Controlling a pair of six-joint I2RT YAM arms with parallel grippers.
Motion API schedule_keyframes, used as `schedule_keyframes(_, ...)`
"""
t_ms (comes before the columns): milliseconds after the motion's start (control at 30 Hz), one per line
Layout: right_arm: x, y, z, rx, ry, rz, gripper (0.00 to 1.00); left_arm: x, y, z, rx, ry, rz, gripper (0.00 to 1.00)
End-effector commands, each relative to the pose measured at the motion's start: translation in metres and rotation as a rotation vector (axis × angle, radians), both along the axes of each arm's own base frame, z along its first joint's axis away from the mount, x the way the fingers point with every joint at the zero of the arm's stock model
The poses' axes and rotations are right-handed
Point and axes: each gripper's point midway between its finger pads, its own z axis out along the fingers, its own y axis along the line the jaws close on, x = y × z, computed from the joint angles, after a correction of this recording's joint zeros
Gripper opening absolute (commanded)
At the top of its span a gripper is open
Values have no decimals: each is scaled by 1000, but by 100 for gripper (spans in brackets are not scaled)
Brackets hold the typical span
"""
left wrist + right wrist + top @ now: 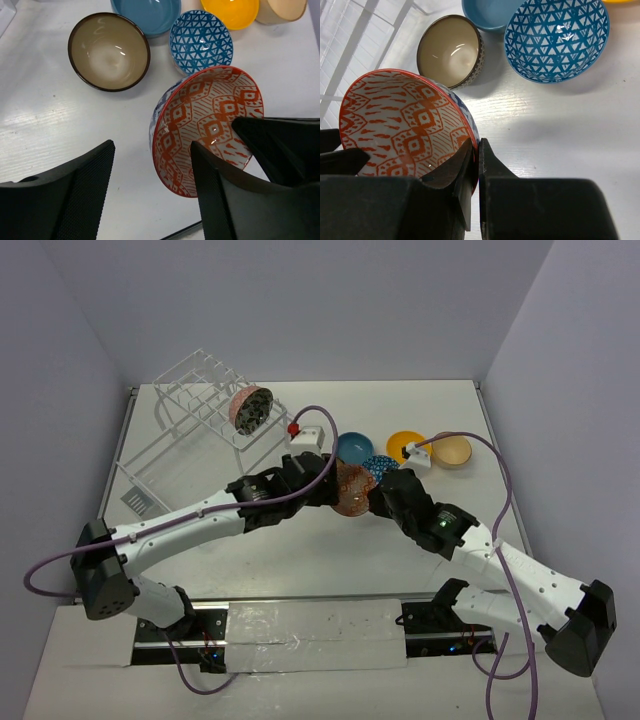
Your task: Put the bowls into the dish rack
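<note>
A salmon patterned bowl [352,488] hangs tilted above the table between both arms. My right gripper [476,145] is shut on its rim [405,125]. My left gripper [151,150] straddles the opposite rim of this bowl [200,115], one finger [220,200] inside it, the other finger [85,195] well clear, jaws apart. On the table lie a dark brown bowl [109,51], a teal one [352,448], a blue patterned one [380,466], an orange-yellow one [406,445] and a tan one [450,451]. The white wire dish rack [190,430] stands at the far left with a grey patterned bowl [250,408] on edge in it.
The small white box with a red plug is my left wrist camera, and the other white block [413,450] is my right wrist camera. The rack's grey cutlery cup [137,502] is at its near left corner. Purple cables loop over both arms.
</note>
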Motion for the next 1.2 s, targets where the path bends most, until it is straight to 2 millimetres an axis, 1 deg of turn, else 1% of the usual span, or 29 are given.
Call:
schedule_keyframes(0, 9, 3, 26, 61, -77, -32, 0, 8, -7, 13, 5, -42, 29, 66)
schedule_keyframes(67, 9, 4, 26, 63, -79, -28, 0, 10, -9, 7, 36, -38, 34, 63)
schedule_keyframes(100, 9, 4, 25, 64, -79, -26, 0, 10, -10, 6, 48, -38, 30, 59)
schedule_keyframes(167, 10, 5, 26, 65, -79, -25, 0, 12, -13, 3, 62, -41, 34, 53)
schedule_keyframes(200, 10, 5, 25, 62, -77, -24, 0, 12, -14, 2, 71, -41, 31, 49)
schedule_keyframes(267, 10, 5, 24, 57, -76, -24, 0, 13, -16, 2, 74, -46, 33, 45)
schedule_keyframes(300, 10, 5, 24, 58, -77, -23, 0, 13, -16, 2, 76, -46, 33, 41)
schedule_keyframes(467, 10, 6, 26, 66, -83, -19, 0, 14, -19, -4, 96, -38, 33, 35)
schedule_keyframes(500, 10, 5, 26, 64, -84, -22, 0, 14, -19, -4, 98, -36, 34, 30)
schedule_keyframes(567, 10, 5, 26, 62, -82, -22, 0, 14, -20, -4, 98, -36, 35, 24)
schedule_keyframes(600, 10, 5, 25, 64, -82, -23, 0, 15, -19, -3, 99, -39, 38, 17)
schedule_keyframes(667, 10, 5, 25, 67, -84, -24, 0, 15, -18, -2, 102, -42, 40, 10)
schedule_keyframes(700, 9, 5, 24, 69, -83, -23, 0, 15, -18, -1, 103, -44, 42, 2)
schedule_keyframes(733, 9, 5, 22, 69, -80, -22, 0, 15, -18, 1, 101, -46, 43, 0)
schedule_keyframes(833, 8, 5, 21, 71, -79, -17, 0, 15, -16, 3, 105, -49, 46, 0)
schedule_keyframes(867, 7, 7, 22, 77, -82, -4, 5, 15, -15, 4, 104, -54, 48, 0)
schedule_keyframes(900, 5, 7, 24, 85, -90, 6, 21, 14, -13, 8, 106, -65, 44, 0)
schedule_keyframes(933, 4, 11, 29, 105, -103, 30, 30, 16, -10, 11, 110, -80, 52, 0)
schedule_keyframes(967, 1, 10, 33, 118, -120, 42, 47, 17, -10, 15, 113, -98, 49, 0)
schedule_keyframes(1000, 0, 11, 36, 131, -131, 50, 55, 18, -7, 22, 111, -113, 52, 0)
schedule_keyframes(1033, -1, 10, 41, 143, -145, 54, 61, 20, -3, 28, 117, -135, 66, 0)
schedule_keyframes(1067, -3, 9, 50, 163, -172, 62, 71, 22, 0, 33, 132, -156, 65, 0)
schedule_keyframes(1100, -4, 9, 53, 170, -184, 66, 75, 23, 4, 46, 128, -181, 70, 0)
schedule_keyframes(1167, -8, 7, 65, 192, -220, 83, 82, 28, 12, 61, 163, -239, 78, 0)
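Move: The red-patterned bowl hangs tilted in the right gripper, pinched by its right rim. The bowl's middle lies about 5 cm to the right of the open left gripper, 1 cm ahead and 2 cm below, and about 5 cm left and 2 cm ahead of the right gripper. On the table, from the left hand and some 16 cm lower, the brown bowl sits 11 cm ahead and 1 cm left, the blue-patterned bowl 10 cm ahead and 12 cm right. The red-patterned bowl changes hands in the air. While the right gripper holds it still by the right rim, the left hand sinks about 2 cm, easing a little forward, and shuts its fingers on the bowl's left rim. Only then does the right gripper open, come free and rise about 4 cm, as the left keeps its pinch and rolls its left side up some 5 degrees. ##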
